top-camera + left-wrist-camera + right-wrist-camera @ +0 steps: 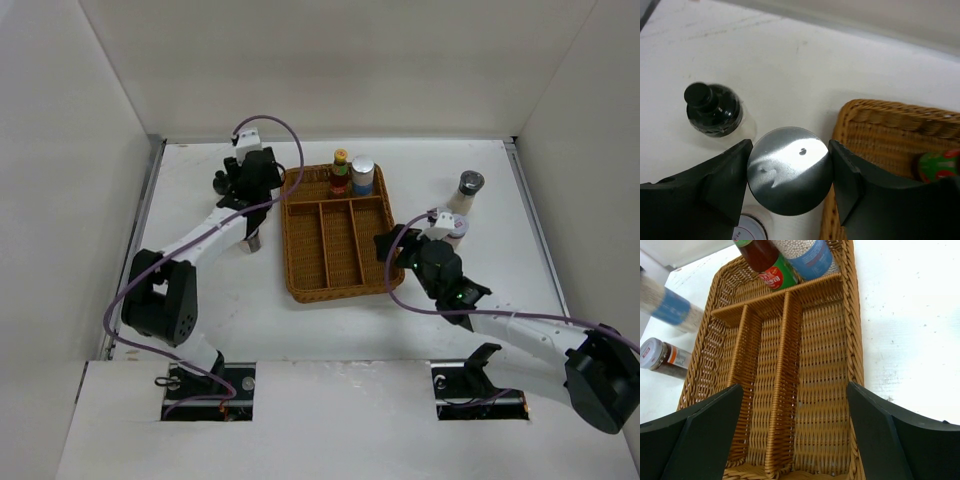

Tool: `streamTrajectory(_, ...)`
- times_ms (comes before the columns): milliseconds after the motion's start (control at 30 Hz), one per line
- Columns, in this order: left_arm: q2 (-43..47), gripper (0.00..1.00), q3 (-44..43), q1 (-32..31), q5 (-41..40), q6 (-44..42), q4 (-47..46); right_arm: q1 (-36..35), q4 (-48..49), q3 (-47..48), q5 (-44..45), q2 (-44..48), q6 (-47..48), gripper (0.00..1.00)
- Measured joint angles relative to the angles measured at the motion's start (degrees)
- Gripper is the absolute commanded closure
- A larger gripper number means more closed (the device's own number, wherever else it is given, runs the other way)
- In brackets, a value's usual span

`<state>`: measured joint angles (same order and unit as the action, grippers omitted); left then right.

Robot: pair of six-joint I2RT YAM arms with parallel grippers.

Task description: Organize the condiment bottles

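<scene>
My left gripper (252, 172) (790, 150) is shut on a silver-lidded white shaker (789, 170), just outside the wicker tray's (335, 250) far left corner. In the right wrist view this shaker (665, 305) is blurred and shows a blue label. A black-capped jar (712, 109) and a white-lidded jar (750, 230) stand on the table near it. The yellow-capped brown sauce bottle (340, 170) and a silver-lidded shaker (362, 175) stand in the tray's far compartment. My right gripper (400, 247) (794, 390) is open and empty over the tray's right-hand long compartment.
A grey-lidded shaker (466, 190) and a white-lidded jar (455, 230) stand on the table right of the tray, behind my right wrist. A white-lidded jar of brown contents (662, 359) stands left of the tray (815, 390). White walls close in the table on three sides.
</scene>
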<state>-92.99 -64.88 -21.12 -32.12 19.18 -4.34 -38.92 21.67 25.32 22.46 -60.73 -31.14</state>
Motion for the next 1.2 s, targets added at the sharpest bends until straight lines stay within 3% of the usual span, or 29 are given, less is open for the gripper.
streamTrajectory(133, 4.2, 0.56, -1.0, -4.1, -1.0, -2.6, -3.5, 0.3, 0.3, 0.0, 0.0, 0.1, 0.0, 0.08)
streamTrajectory(300, 3.5, 0.56, -6.4, -8.3, -1.2, -4.5, -7.1, 0.5, 0.8, -0.3, 0.0, 1.3, 0.0, 0.08)
streamTrajectory(533, -6.4, 0.55, -12.9, -8.7, 0.9, -5.1, -10.5, 1.2, 1.2, -1.0, 0.0, 2.8, -0.2, 0.08)
streamTrajectory(767, -16.2, 0.53, -13.7, -8.6, 2.2, -5.3, -10.5, 1.6, 1.3, -1.0, 0.0, 2.8, -0.4, 0.08)
streamTrajectory(1067, -18.1, 0.19, -12.3, -8.8, 0.9, -5.3, -15.3, 1.8, 1.6, -1.1, 0.0, 2.2, -0.4, 0.05)
streamTrajectory(1200, -16.8, 0.11, -10.0, -8.9, 0.3, -5.3, -17.3, 1.8, 1.7, -1.1, 0.0, 2.2, -0.4, 0.05)
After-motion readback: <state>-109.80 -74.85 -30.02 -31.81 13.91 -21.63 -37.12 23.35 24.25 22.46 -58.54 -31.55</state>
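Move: The left hand holds a blue-label jar just clear of the table; its place, the rear compartment's left end in the basket, lies about 6 cm ahead, 12 cm right and 9 cm lower. Next to that place, some 6 cm farther right, stands the red sauce bottle, then the second blue-label jar, 12 cm right of it. The black-capped bottle is 8 cm left and 2 cm ahead of the hand. From the right hand the place is roughly 21 cm ahead and 21 cm left. Still gripping the blue-label jar by its upper part, the left hand lifts it some 11 cm while swinging right over the basket's left rim, then carries on forward and sinks about 13 cm into the rear compartment beside the sauce bottle. The fingers then open and let go of it, the hand barely rising; the wrist ends turned some 10 degrees clockwise. ##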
